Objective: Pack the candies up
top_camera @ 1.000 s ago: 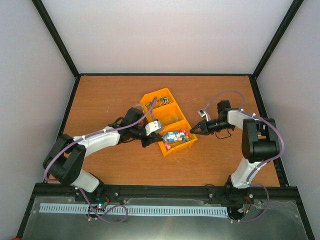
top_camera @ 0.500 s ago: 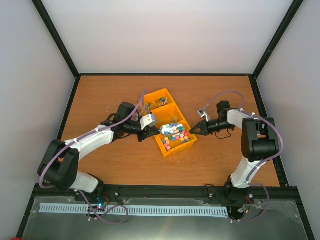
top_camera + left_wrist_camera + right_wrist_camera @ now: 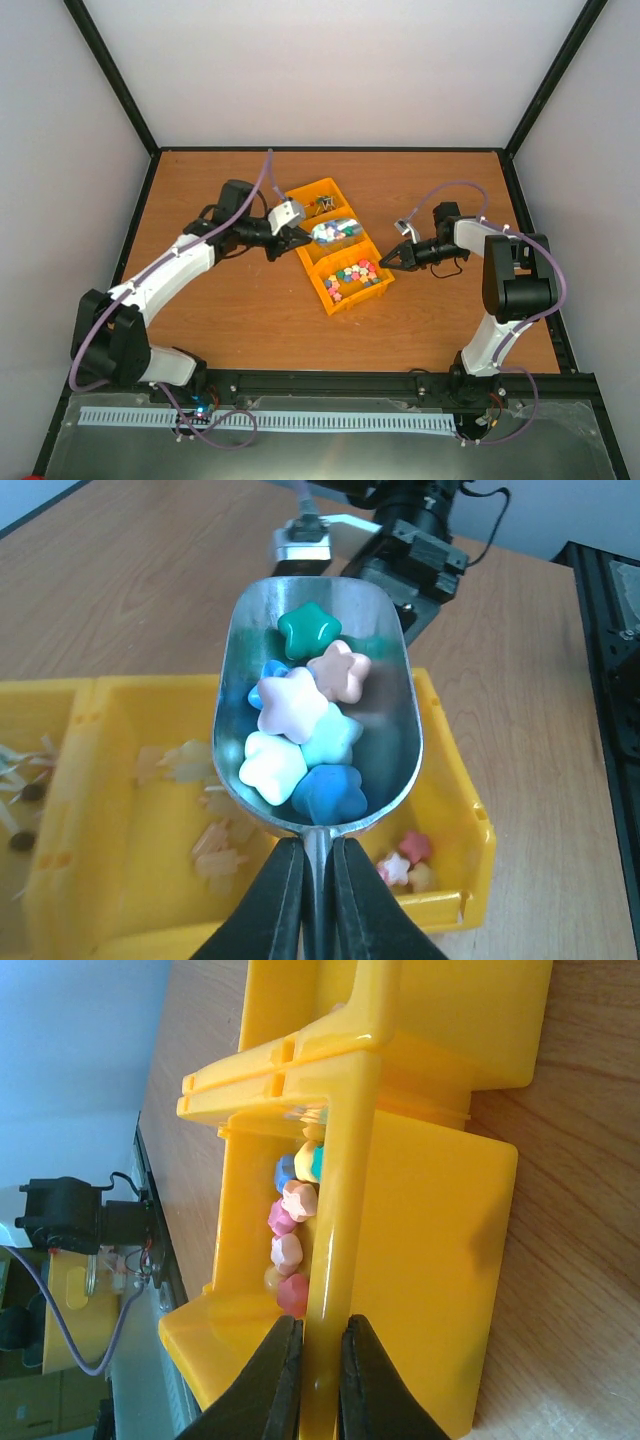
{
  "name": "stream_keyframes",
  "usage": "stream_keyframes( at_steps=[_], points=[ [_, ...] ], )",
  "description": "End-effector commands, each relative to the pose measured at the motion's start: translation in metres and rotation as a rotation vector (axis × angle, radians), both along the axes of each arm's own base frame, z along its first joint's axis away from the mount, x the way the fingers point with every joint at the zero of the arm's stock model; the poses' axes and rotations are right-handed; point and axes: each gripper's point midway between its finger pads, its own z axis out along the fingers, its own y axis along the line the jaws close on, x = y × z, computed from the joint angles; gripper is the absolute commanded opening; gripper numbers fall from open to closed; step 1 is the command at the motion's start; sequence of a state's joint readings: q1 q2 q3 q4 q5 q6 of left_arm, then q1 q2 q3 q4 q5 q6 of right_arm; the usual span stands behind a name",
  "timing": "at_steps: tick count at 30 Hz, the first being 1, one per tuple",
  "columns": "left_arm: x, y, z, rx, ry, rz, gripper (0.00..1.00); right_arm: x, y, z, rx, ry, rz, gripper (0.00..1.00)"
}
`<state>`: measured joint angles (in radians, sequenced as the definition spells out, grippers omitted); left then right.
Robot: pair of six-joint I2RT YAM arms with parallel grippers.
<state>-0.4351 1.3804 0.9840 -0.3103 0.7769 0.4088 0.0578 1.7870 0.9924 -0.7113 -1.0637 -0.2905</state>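
The candies are small pastel stars. Several of them [image 3: 300, 715] lie in a metal scoop [image 3: 395, 695], and my left gripper [image 3: 318, 845] is shut on its handle. In the top view the scoop [image 3: 333, 231] hangs level over the middle compartment of the yellow bin [image 3: 377, 290], with my left gripper [image 3: 297, 237] at its left. More candies [image 3: 355, 275] fill the bin's near compartment. My right gripper [image 3: 392, 259] is shut on the bin's right wall. The right wrist view shows that gripper [image 3: 320, 1345] pinching the yellow wall [image 3: 430, 1260], with candies [image 3: 290, 1225] just inside it.
The bin's far compartment holds thin, pale sticks with round heads. The bin lies slantwise near the middle of the wooden table [image 3: 220, 310]. Black frame rails [image 3: 330, 150] and pale walls close the table in on three sides.
My left gripper has lifted the scoop, loaded with candies, out of the near compartment and carried it back and left over the middle compartment. The right arm and the bin have not moved.
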Motion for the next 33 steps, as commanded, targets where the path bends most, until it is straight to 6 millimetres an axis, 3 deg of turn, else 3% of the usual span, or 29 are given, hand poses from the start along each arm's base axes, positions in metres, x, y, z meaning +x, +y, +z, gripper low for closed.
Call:
stream_keyframes(
  at_steps=[1,8,17,23,30,33],
  points=[
    [0.001,0.028,0.030,0.016,-0.010,0.022,0.01,-0.002,-0.001,-0.008,-0.050,-0.039,0.024,0.03],
    [0.016,0.091,0.046,0.066,-0.006,0.172,0.01,0.003,-0.008,-0.003,-0.056,-0.055,-0.019,0.03],
    [0.022,0.155,0.041,0.145,0.005,0.283,0.01,0.013,-0.032,-0.001,-0.072,-0.043,-0.135,0.03],
    [0.021,0.178,0.038,0.192,0.018,0.309,0.01,0.012,-0.042,0.008,-0.101,-0.081,-0.186,0.03],
    [0.020,0.191,0.024,0.289,0.024,0.289,0.01,0.009,-0.042,0.016,-0.100,-0.113,-0.201,0.03],
    [0.022,0.192,0.021,0.299,0.033,0.286,0.01,0.009,-0.040,0.016,-0.085,-0.106,-0.184,0.20]
  ],
)
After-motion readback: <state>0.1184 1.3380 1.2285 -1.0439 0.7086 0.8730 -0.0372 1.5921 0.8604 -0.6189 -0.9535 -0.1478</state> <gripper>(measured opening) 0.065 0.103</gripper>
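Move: The scoop of star candies in the left hand is bound for the clear jar, hidden beneath the left arm, about 9 cm ahead and 8 cm left of that hand, some 13 cm below. The tray's star-candy compartment lies 12 cm to its right and 2 cm back; the lollipop compartment 16 cm ahead, 4 cm right. For the right hand, on the tray rim, the tray's middle is 5 cm ahead and 10 cm left, the jar 9 cm ahead and 26 cm left. Still pinching the loaded scoop, the left hand sweeps quickly some 19 cm left, off the tray and past the near side of the jar, slowing at the end. Its wrist turns nearly 20 degrees counter-clockwise and tips the fingers further down, bringing the scoop's tip to the jar mouth. The right fingers keep their pinch on the tray rim and drag it about 4 cm right. ##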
